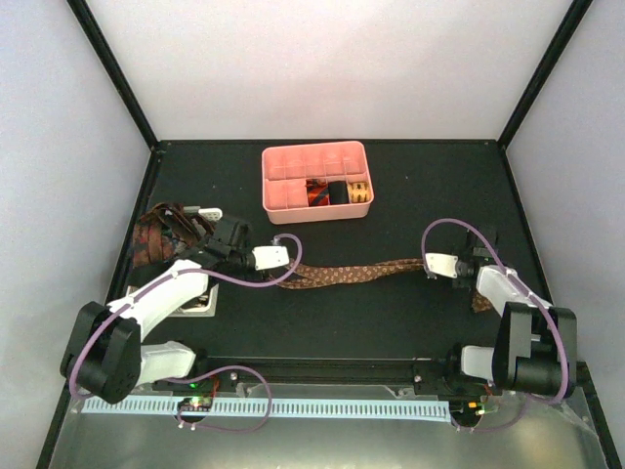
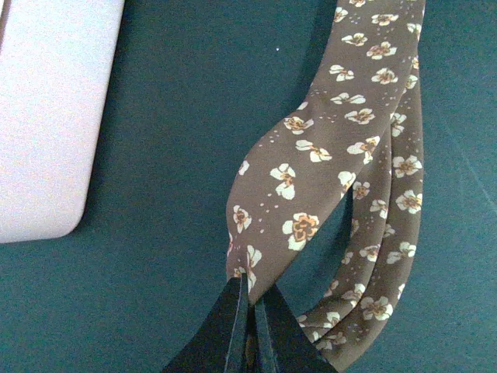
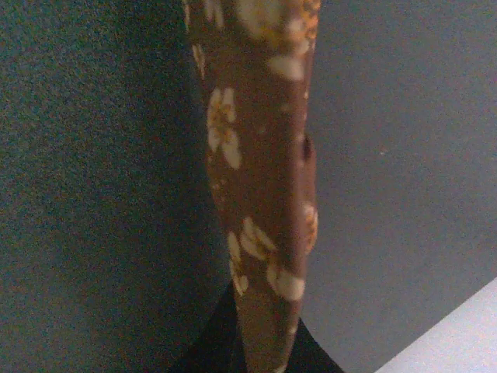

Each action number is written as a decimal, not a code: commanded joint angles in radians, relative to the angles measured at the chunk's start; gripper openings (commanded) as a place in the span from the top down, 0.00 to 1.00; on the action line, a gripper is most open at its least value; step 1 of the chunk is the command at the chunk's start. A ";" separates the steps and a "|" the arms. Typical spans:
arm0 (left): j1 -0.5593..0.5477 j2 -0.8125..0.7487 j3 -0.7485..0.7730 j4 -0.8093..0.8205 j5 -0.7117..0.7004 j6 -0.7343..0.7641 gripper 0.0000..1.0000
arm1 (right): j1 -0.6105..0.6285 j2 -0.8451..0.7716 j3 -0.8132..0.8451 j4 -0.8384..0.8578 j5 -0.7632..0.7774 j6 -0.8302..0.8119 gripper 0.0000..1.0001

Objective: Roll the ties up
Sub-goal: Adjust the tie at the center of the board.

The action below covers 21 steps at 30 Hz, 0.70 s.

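A brown tie [image 1: 356, 274] with a small flower print lies stretched across the black table between my two grippers. At its left end my left gripper [image 1: 295, 273] is shut on it. The left wrist view shows that gripper [image 2: 250, 294] pinching a folded tip of the tie [image 2: 326, 155], with looped layers lying to the right. On the right, my right gripper [image 1: 428, 264] is shut on the same tie [image 3: 260, 194], whose fabric covers the fingertips [image 3: 211, 351]. A short end [image 1: 480, 301] trails past that arm. More ties [image 1: 156, 234] lie heaped at the far left.
A pink compartmented tray [image 1: 283, 195] stands at the back centre, holding rolled red-orange [image 1: 314, 196], black [image 1: 339, 192] and gold [image 1: 360, 190] ties. A white basket [image 1: 200, 307] sits under my left arm. A pale container corner [image 2: 46, 116] shows in the left wrist view.
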 commanded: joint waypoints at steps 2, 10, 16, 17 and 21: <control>-0.055 -0.029 -0.016 -0.004 -0.011 0.107 0.98 | -0.009 0.019 0.010 0.005 -0.032 -0.019 0.98; -0.289 -0.029 -0.072 -0.240 -0.113 0.254 0.98 | -0.010 -0.006 -0.076 0.073 -0.009 -0.078 0.98; -0.318 -0.039 -0.010 -0.403 -0.073 0.242 0.66 | -0.017 -0.016 -0.085 0.120 0.019 -0.082 0.98; -0.325 -0.040 0.017 -0.473 -0.037 0.237 0.59 | -0.018 -0.019 -0.084 0.128 0.018 -0.082 0.98; -0.317 -0.045 0.161 -0.711 0.043 0.180 0.40 | -0.019 -0.065 -0.082 0.133 -0.021 -0.082 0.98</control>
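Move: My left hand holds the tie's left end. The bare board where that end will go lies about 10 cm back towards me, 3 cm to the right and some 8 cm below this hand. The pink tray is about 20 cm ahead and 8 cm to the right of it; the white basket is some 25 cm to its left and nearly level. From my right hand, which holds the tie's other end, that spot is roughly 42 cm left and 10 cm back. I pull the tie's left end back towards my base with my left hand, about 10 cm and sinking some 5 cm, while the wrist swings roughly 25 degrees clockwise. Then the fingers open and let it go low over the board, still drawing back a little further and starting to rise. My right hand keeps its pinch on the other end, dipping about 2 cm and coming partly back up. ##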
